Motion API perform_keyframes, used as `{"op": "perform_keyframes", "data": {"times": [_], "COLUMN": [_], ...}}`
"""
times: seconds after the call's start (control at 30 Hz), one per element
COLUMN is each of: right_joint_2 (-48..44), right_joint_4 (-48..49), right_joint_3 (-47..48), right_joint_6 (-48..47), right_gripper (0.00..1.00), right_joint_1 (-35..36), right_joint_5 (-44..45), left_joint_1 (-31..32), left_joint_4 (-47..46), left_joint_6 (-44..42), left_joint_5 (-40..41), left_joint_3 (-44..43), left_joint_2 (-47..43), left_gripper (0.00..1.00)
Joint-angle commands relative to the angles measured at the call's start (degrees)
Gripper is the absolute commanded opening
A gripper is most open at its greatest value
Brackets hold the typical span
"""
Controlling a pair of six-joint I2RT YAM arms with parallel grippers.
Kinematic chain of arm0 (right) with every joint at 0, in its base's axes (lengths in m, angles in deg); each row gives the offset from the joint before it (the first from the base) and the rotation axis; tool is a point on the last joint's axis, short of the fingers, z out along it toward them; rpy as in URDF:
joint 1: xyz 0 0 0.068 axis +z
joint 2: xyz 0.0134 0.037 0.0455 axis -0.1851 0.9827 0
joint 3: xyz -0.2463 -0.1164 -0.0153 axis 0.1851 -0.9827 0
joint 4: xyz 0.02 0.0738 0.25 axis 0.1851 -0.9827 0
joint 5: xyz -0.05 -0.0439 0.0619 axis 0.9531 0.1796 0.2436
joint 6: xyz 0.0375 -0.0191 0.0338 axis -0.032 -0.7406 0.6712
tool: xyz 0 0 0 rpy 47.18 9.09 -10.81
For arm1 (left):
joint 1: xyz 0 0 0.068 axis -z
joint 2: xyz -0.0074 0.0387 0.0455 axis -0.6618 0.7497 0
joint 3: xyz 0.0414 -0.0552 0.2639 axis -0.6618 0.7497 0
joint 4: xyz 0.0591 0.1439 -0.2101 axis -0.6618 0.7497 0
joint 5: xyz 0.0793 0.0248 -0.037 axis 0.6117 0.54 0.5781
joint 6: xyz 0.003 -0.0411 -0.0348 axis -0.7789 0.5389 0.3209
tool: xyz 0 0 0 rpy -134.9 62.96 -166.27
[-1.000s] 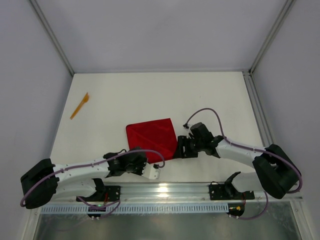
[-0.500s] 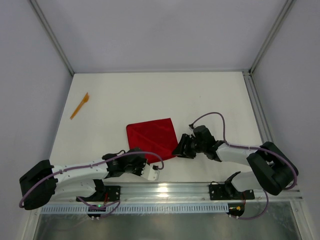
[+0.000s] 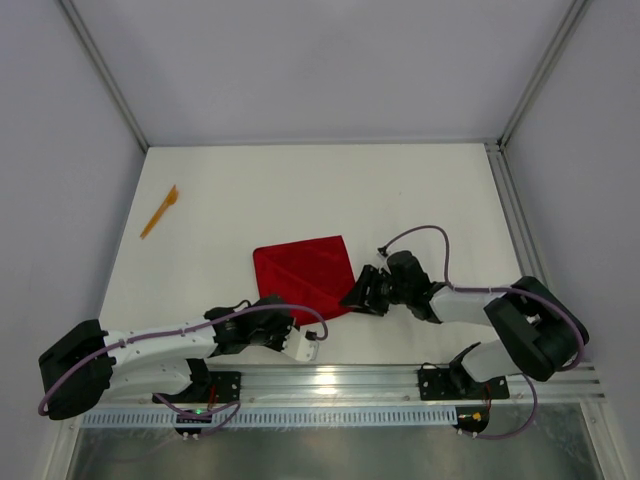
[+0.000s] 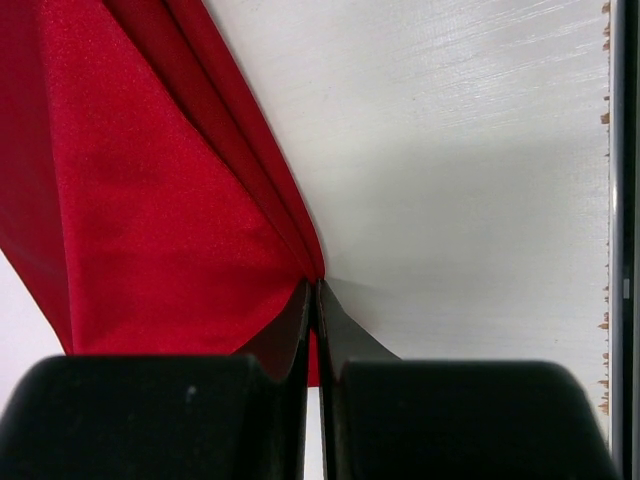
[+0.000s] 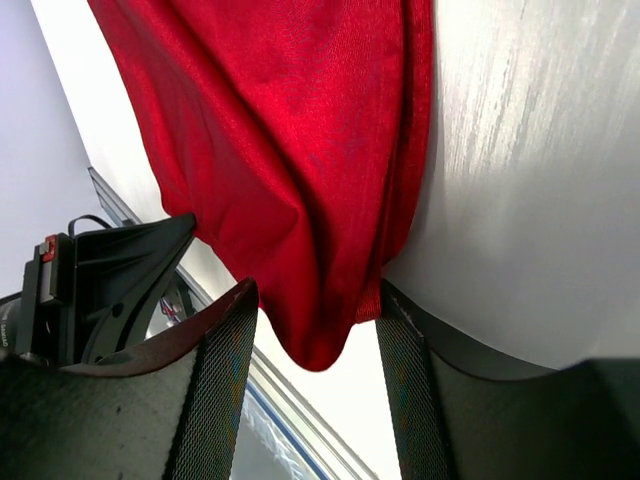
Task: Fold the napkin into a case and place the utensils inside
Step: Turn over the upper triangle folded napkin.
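Note:
The red napkin (image 3: 305, 272) lies partly folded near the middle of the white table, with creases running across it. My left gripper (image 3: 283, 312) is at its near edge, shut on a pinch of the cloth (image 4: 150, 200), and red shows between the fingers at the gripper (image 4: 316, 283). My right gripper (image 3: 352, 298) is at the napkin's near right corner. Its jaws stand open on either side of the hanging corner (image 5: 280, 120), which sags between them at the gripper (image 5: 315, 300). One orange utensil (image 3: 160, 210) lies far off at the back left.
A metal rail (image 3: 330, 385) runs along the near table edge behind both grippers. Grey walls and frame posts (image 3: 100, 75) close in the sides and back. My left arm (image 5: 110, 270) shows close beside the right gripper.
My right gripper has slid slightly left at the napkin's corner, and its jaws have narrowed. The left gripper has stayed put, still pinching the cloth.

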Motion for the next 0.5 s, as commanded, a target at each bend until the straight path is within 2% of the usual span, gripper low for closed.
{"op": "perform_keyframes", "data": {"times": [0.0, 0.13, 0.17, 0.3, 0.33, 0.43, 0.47], "right_joint_2": [3.79, 4.33, 3.55, 2.31, 2.13, 2.31, 2.31], "right_joint_4": [-0.74, 1.03, 0.94, 0.67, 0.67, 0.94, 0.94], "right_joint_3": [-0.71, -1.24, -1.33, -1.42, -1.41, -0.71, -0.54], "right_joint_6": [-0.59, 0.12, 0.03, -0.49, -0.41, -0.50, -0.50], "right_gripper": [0.55, 0.38, 0.27, 0.06, 0.03, 0.03, 0.03], "right_joint_1": [-0.56, -0.64, -0.64, -0.64, -0.64, -0.64, -0.73], "right_joint_5": [3.47, 3.46, 3.81, 3.82, 3.56, 2.15, 1.71], "left_joint_1": [0.33, 0.33, 0.33, 0.33, 0.33, 0.33, 0.25], "left_joint_4": [-2.82, -3.00, -2.91, -1.16, -0.72, 2.08, 3.14], "left_joint_6": [-1.21, -1.30, -1.30, -0.42, -0.42, -0.07, 0.19], "left_joint_5": [0.15, 0.50, 0.15, -2.92, -3.71, -7.40, -8.11], "left_joint_3": [0.27, 0.18, 0.27, 0.18, 0.18, -0.52, -0.79], "left_joint_2": [-1.01, -1.18, -1.27, -2.23, -2.58, -3.37, -3.38], "left_gripper": [0.00, 0.00, 0.00, 0.00, 0.00, 0.00, 0.05]}}
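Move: The napkin's near right corner already sits between the right hand's open fingers, within about 1 cm of the point midway between their pads and about 1 cm below it. The middle of the folded napkin lies some 8 cm to this hand's left and 5 cm ahead, and the left gripper is about 10 cm to its left and 4 cm nearer the base. From the left hand, still holding the near edge, that corner is about 11 cm to the right and 4 cm ahead. The napkin's near right corner gets pinched: the right hand sinks about 1.5 cm onto it, and its fingers go from roughly half open to nearly shut, gathering the layers between their tips. The left fingers keep their grip on the near edge throughout, that hand staying put before easing up, back and to the right by about half a centimetre each at the end. ##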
